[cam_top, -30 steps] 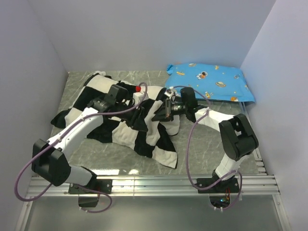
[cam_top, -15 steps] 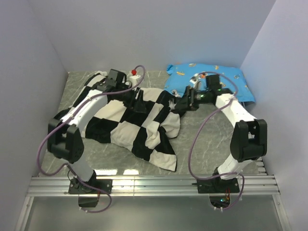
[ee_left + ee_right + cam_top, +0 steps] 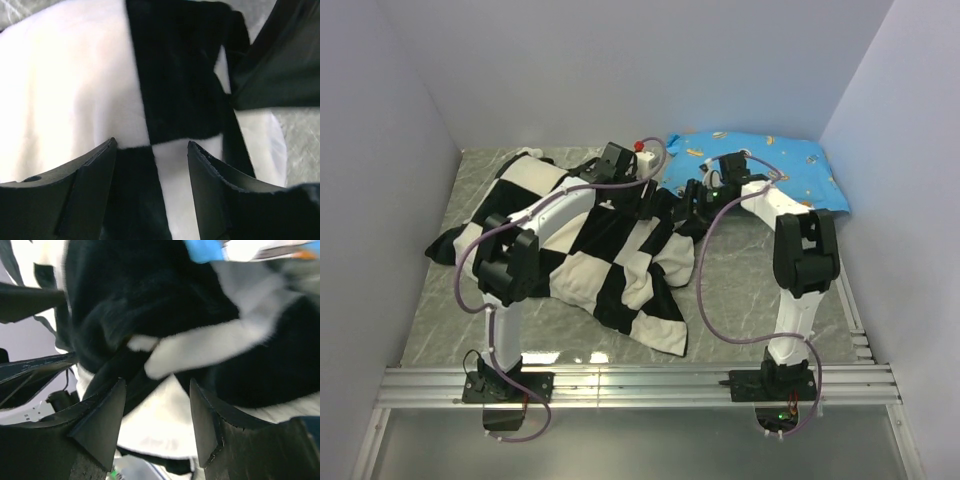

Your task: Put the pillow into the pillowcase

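Observation:
The black and white checkered pillowcase (image 3: 582, 252) lies rumpled across the middle of the table, its far right corner bunched up. The pillow lies in plain view at the back right. My left gripper (image 3: 647, 200) reaches over the case's far edge and stands open just above a black and a white square (image 3: 150, 150). My right gripper (image 3: 692, 206) faces it from the right, also open, with the bunched corner of the case (image 3: 165, 325) in front of its fingertips (image 3: 156, 390). Nothing is pinched in either one.
The blue cartoon-print pillow (image 3: 760, 168) lies at the back right, against the right wall, just behind my right gripper. Grey walls close in the back and both sides. A metal rail (image 3: 640, 380) runs along the near edge.
Both arms have swung away from the near middle to the far edge of the case. Both grippers have opened.

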### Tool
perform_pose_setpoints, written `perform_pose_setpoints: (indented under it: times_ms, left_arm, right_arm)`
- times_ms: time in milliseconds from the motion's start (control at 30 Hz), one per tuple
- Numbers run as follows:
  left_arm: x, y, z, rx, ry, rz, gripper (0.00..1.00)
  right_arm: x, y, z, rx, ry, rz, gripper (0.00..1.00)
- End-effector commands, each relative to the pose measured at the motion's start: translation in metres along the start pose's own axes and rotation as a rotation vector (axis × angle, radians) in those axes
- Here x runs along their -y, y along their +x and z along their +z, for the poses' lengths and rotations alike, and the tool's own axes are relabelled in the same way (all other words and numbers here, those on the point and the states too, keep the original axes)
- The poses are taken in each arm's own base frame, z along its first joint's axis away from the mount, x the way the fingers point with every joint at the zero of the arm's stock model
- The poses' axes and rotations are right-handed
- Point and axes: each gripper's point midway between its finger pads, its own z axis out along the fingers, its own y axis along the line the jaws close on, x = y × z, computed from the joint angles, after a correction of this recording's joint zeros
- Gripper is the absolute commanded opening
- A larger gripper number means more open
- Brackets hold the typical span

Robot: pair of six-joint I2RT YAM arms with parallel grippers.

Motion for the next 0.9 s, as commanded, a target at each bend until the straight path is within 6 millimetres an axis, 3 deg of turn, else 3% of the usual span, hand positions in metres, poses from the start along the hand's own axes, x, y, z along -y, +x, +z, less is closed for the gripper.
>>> perform_pose_setpoints:
  times_ms: [0,33,100,167,233,267,300,367,400,433,467,500,567,667,733,767,833,867]
  left_arm:
    - [-0.006,-0.03,0.001,0.079,-0.024,-0.037,0.65]
    - [-0.002,-0.028,0.003,0.068,-0.003,-0.041,0.65]
    - [0.004,-0.023,0.011,0.043,0.03,-0.053,0.66]
    - [0.007,-0.01,0.017,0.001,0.051,-0.066,0.64]
    - [0.014,0.004,0.022,-0.041,0.096,-0.084,0.41]
    - [0.015,0.013,0.022,-0.061,0.115,-0.091,0.3]
    - [0.022,0.01,0.013,-0.044,0.143,-0.082,0.14]
    - [0.036,0.024,0.001,-0.06,0.235,-0.071,0.03]
    - [0.045,0.016,-0.018,-0.025,0.271,-0.05,0.0]
    - [0.057,0.018,-0.029,-0.024,0.332,-0.038,0.0]
    - [0.06,0.031,-0.034,-0.046,0.359,-0.027,0.0]
    - [0.071,0.03,-0.054,-0.034,0.397,-0.004,0.0]
    - [0.077,0.035,-0.072,-0.031,0.442,0.003,0.0]
    - [0.079,0.009,-0.103,0.05,0.451,-0.026,0.0]
    - [0.079,-0.007,-0.111,0.072,0.452,-0.039,0.0]
    - [0.083,-0.03,-0.12,0.115,0.45,-0.031,0.0]
    - [0.088,-0.042,-0.119,0.117,0.49,-0.054,0.0]
    - [0.092,-0.059,-0.126,0.148,0.504,-0.072,0.0]
  right_arm:
    - [-0.037,-0.014,0.012,0.029,-0.061,-0.059,0.6]
    - [-0.034,-0.009,0.021,0.004,-0.071,-0.044,0.58]
    - [-0.036,-0.006,0.03,-0.02,-0.102,-0.017,0.45]
    - [-0.04,-0.007,0.033,-0.032,-0.142,-0.013,0.21]
    - [-0.039,-0.02,0.022,0.013,-0.139,-0.025,0.01]
    - [-0.04,-0.029,0.016,0.046,-0.14,-0.039,0.0]
    - [-0.04,-0.035,0.009,0.074,-0.138,-0.046,0.0]
    - [-0.045,-0.055,-0.017,0.162,-0.131,-0.084,0.0]
    - [-0.049,-0.061,-0.026,0.193,-0.129,-0.11,0.0]
    - [-0.06,-0.068,-0.042,0.241,-0.129,-0.146,0.0]
    - [-0.066,-0.073,-0.049,0.274,-0.131,-0.182,0.0]
    - [-0.072,-0.075,-0.055,0.295,-0.136,-0.202,0.0]
    - [-0.088,-0.075,-0.067,0.328,-0.159,-0.247,0.0]
    - [-0.091,-0.056,-0.06,0.28,-0.175,-0.257,0.0]
    - [-0.089,-0.032,-0.048,0.22,-0.185,-0.245,0.0]
    - [-0.09,-0.028,-0.046,0.217,-0.195,-0.247,0.0]
    - [-0.09,-0.01,-0.042,0.201,-0.197,-0.246,0.0]
    - [-0.091,-0.007,-0.042,0.202,-0.199,-0.252,0.0]
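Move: The pillowcase cloth to be gripped lies roughly 3 cm below the left hand and 1 cm to its right, and about 4 cm to the left of the right hand and 2 cm below it. From the right hand, the blue pillow is centred some 15 cm to the right, 9 cm farther out and 8 cm lower. The near corner of the pillowcase lies about 32 cm back from the right hand, 7 cm to its left and 8 cm down. Down about 2.5 cm goes the left hand and some 4 cm leftward the right, each shutting its open fingers to pinch the pillowcase. Gripping on, the left draws back 7 cm, then climbs to 10 cm above its start; the right swings back rightward and slightly forward, then lifts about as high and eases back and left. Both wrists tilt their fingertips up some 20 degrees. ##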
